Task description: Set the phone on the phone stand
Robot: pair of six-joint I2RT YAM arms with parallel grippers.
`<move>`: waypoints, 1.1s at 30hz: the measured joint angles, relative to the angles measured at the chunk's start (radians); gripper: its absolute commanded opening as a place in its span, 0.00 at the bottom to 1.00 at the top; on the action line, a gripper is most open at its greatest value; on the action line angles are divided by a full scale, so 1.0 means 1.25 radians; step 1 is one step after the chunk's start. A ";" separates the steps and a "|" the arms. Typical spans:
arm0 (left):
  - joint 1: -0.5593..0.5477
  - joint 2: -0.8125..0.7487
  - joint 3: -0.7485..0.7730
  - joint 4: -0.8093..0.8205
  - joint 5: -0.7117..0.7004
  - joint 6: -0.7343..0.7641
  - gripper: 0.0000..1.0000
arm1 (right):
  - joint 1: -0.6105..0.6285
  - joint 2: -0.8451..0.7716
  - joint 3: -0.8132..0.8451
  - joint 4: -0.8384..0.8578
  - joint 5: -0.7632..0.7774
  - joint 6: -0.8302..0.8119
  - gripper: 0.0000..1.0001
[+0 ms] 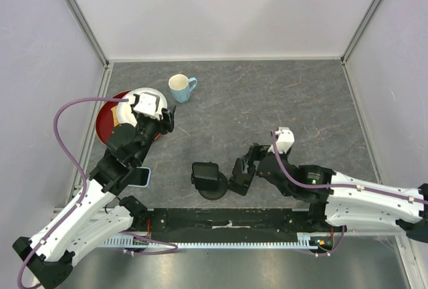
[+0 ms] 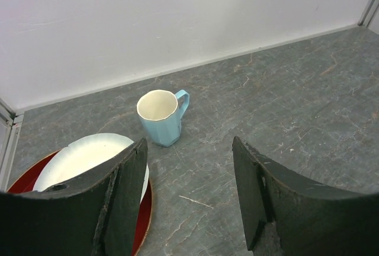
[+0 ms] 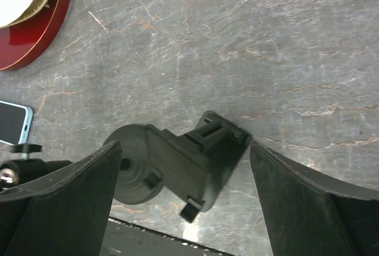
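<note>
The black phone stand (image 1: 208, 180) sits on the grey table near the front edge; in the right wrist view the stand (image 3: 177, 164) lies between my spread fingers. The phone (image 1: 139, 177), light blue edged, lies left of the stand, partly under my left arm; a corner of the phone (image 3: 13, 122) shows in the right wrist view. My right gripper (image 1: 241, 176) is open, just right of the stand. My left gripper (image 1: 166, 119) is partly open and empty, above the table beside the plates.
A light blue mug (image 1: 180, 88) stands at the back left, also in the left wrist view (image 2: 161, 117). A white plate (image 2: 89, 161) sits on a red plate (image 1: 107, 125) at the left. Cage walls surround the table.
</note>
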 measured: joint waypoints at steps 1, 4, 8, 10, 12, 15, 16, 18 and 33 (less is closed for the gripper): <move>0.000 0.001 0.000 0.000 0.000 -0.001 0.65 | 0.000 0.041 0.038 -0.022 -0.005 0.013 0.96; 0.000 0.003 0.000 0.000 0.000 -0.003 0.65 | 0.000 0.130 0.130 -0.078 -0.009 0.060 0.98; 0.000 0.003 0.000 0.000 -0.001 -0.004 0.65 | 0.000 0.214 0.211 -0.152 -0.005 0.141 0.98; 0.000 0.003 0.000 -0.001 -0.001 -0.004 0.65 | 0.000 0.266 0.251 -0.197 0.002 0.187 0.98; 0.000 0.003 0.000 -0.001 -0.001 -0.004 0.65 | 0.000 0.313 0.285 -0.239 0.009 0.233 0.98; 0.000 0.002 0.000 -0.001 -0.001 -0.004 0.65 | 0.000 0.356 0.310 -0.284 0.014 0.300 0.98; 0.000 0.002 0.000 -0.001 -0.001 -0.004 0.65 | 0.000 0.365 0.313 -0.298 0.016 0.328 0.98; 0.000 0.002 0.000 -0.004 0.000 -0.005 0.65 | 0.000 0.376 0.314 -0.317 0.019 0.365 0.98; 0.000 -0.006 0.000 -0.010 -0.001 -0.013 0.65 | 0.000 0.511 0.352 -0.372 -0.012 0.469 0.92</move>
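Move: The folding phone stand is just ahead of the right gripper, about 1 cm farther out, some 3 cm to its left and roughly 12 cm below. The round-based stand rises about 9 cm farther left of it and 2 cm nearer the base; the light-blue phone lies flat some 38 cm left of the hand and 2 cm farther out. From the left gripper the folding stand is around 22 cm right, 9 cm back and 29 cm below. Swing the right gripper some 4 cm to the left, rising slightly at first, then sink about 6 cm from that crest towards the folding phone stand. As you go, tip the fingers nearly 20 degrees further down and turn the wrist about 20 degrees clockwise, so the stand comes between the wide-open fingers; don't close them yet. ##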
